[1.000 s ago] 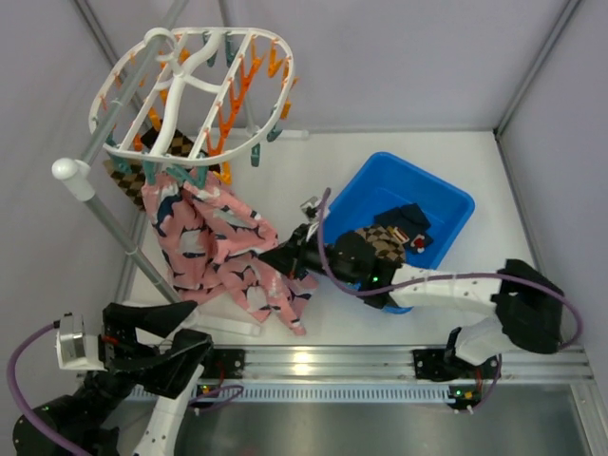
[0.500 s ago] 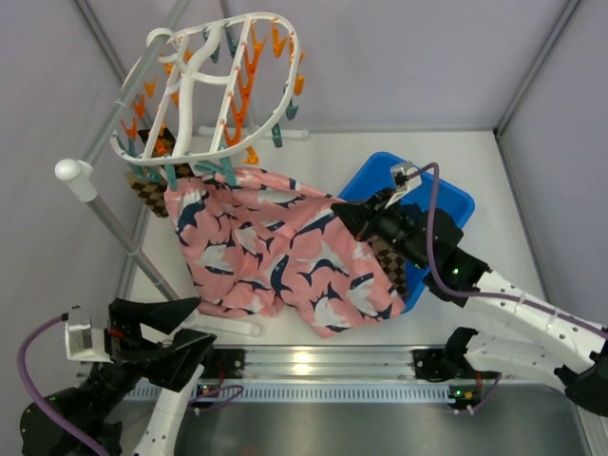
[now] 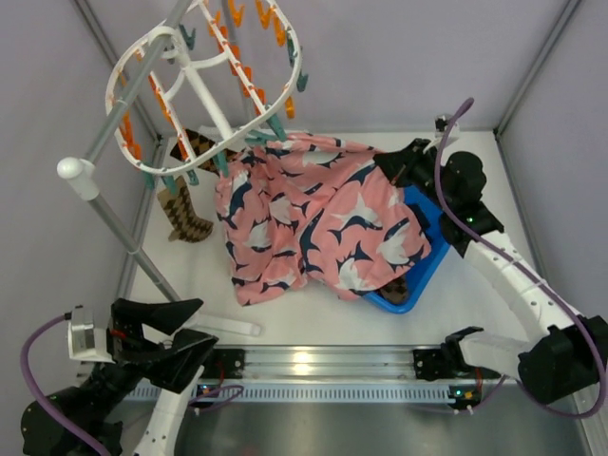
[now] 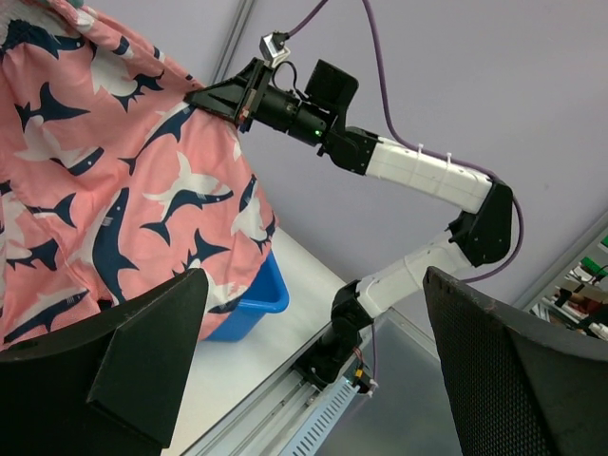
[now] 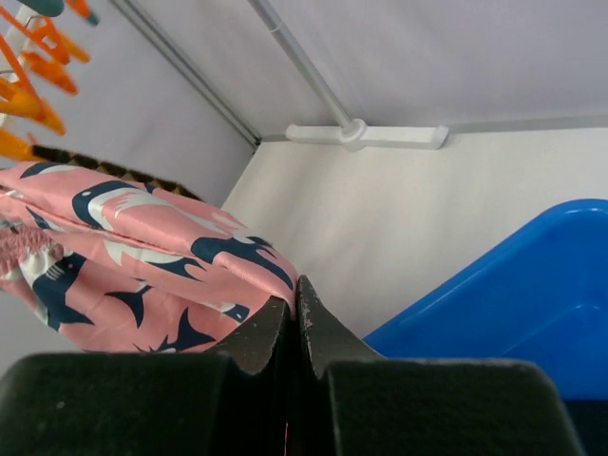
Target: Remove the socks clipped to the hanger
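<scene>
The white oval hanger with orange and teal clips hangs tilted at the far left. A pink cloth with navy-and-white marks stretches taut from its lower clips to my right gripper, which is shut on the cloth's far corner above the bin. In the right wrist view the jaws pinch the pink cloth's edge. A brown-and-black checkered sock dangles from the hanger's left side. My left gripper stands open and empty at the near left, its jaws wide apart.
A blue bin sits at the right, mostly under the pink cloth, with a checkered piece showing at its near corner. A grey pole with a white knob slants across the left. The arms' base rail runs along the near edge.
My right gripper has pulled the pink cloth up and to the far right, over the bin. The hanger has tipped and swung with the pull. The left arm has stayed put.
</scene>
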Tool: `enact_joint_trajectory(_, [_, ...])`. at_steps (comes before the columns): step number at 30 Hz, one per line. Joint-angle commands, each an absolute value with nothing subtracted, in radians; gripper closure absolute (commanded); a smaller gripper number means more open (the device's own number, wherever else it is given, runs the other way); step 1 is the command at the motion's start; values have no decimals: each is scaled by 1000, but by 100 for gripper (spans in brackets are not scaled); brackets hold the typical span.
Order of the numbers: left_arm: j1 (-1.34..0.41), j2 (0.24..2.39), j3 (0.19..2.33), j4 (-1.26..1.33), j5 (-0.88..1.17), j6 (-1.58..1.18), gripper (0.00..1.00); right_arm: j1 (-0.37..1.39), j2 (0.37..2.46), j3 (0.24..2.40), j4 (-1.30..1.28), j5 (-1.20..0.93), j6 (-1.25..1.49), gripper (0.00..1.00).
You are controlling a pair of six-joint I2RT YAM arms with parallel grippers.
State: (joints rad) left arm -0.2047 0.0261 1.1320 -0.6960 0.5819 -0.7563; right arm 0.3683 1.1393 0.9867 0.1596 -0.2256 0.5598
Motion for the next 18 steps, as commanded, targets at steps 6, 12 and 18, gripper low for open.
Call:
enact_joint_trajectory(6, [-198, 17, 1106, -687, 612, -723, 1, 210, 1213, 1140, 196, -344, 604, 100])
enact_joint_trajectory(12, [-198, 17, 1092, -687, 624, -721, 1, 154, 1324, 1268, 193, -359, 623, 99])
enact_joint_trajectory(18, [-198, 17, 1097, -698, 627, -719, 1, 127, 1550, 1489, 229, -383, 679, 98])
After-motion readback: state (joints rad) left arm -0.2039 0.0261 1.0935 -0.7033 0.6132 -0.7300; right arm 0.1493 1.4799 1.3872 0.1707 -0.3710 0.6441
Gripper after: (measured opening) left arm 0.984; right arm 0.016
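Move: The right hand already holds a corner of the pink shark-print cloth. The green clips gripping the cloth's other end lie about 25 cm to its left, 3 cm ahead and some 7 cm higher, with the middle of the hanger about 38 cm left, 5 cm ahead and 12 cm up. The blue bin sits some 30 cm below, 2 cm back and 4 cm right. From the idle left hand, those clips are roughly 38 cm ahead and 8 cm right, about level. Forward and, after a moment, upward, drifting a little right: the right hand carries its corner of the pink cloth roughly 10 cm farther out, about 5 cm higher and 4 cm right, gaining speed towards the end. Its shut fingers keep their pinch, the wrist barely turning, and the cloth stays stretched between them and the hanger's clips. ##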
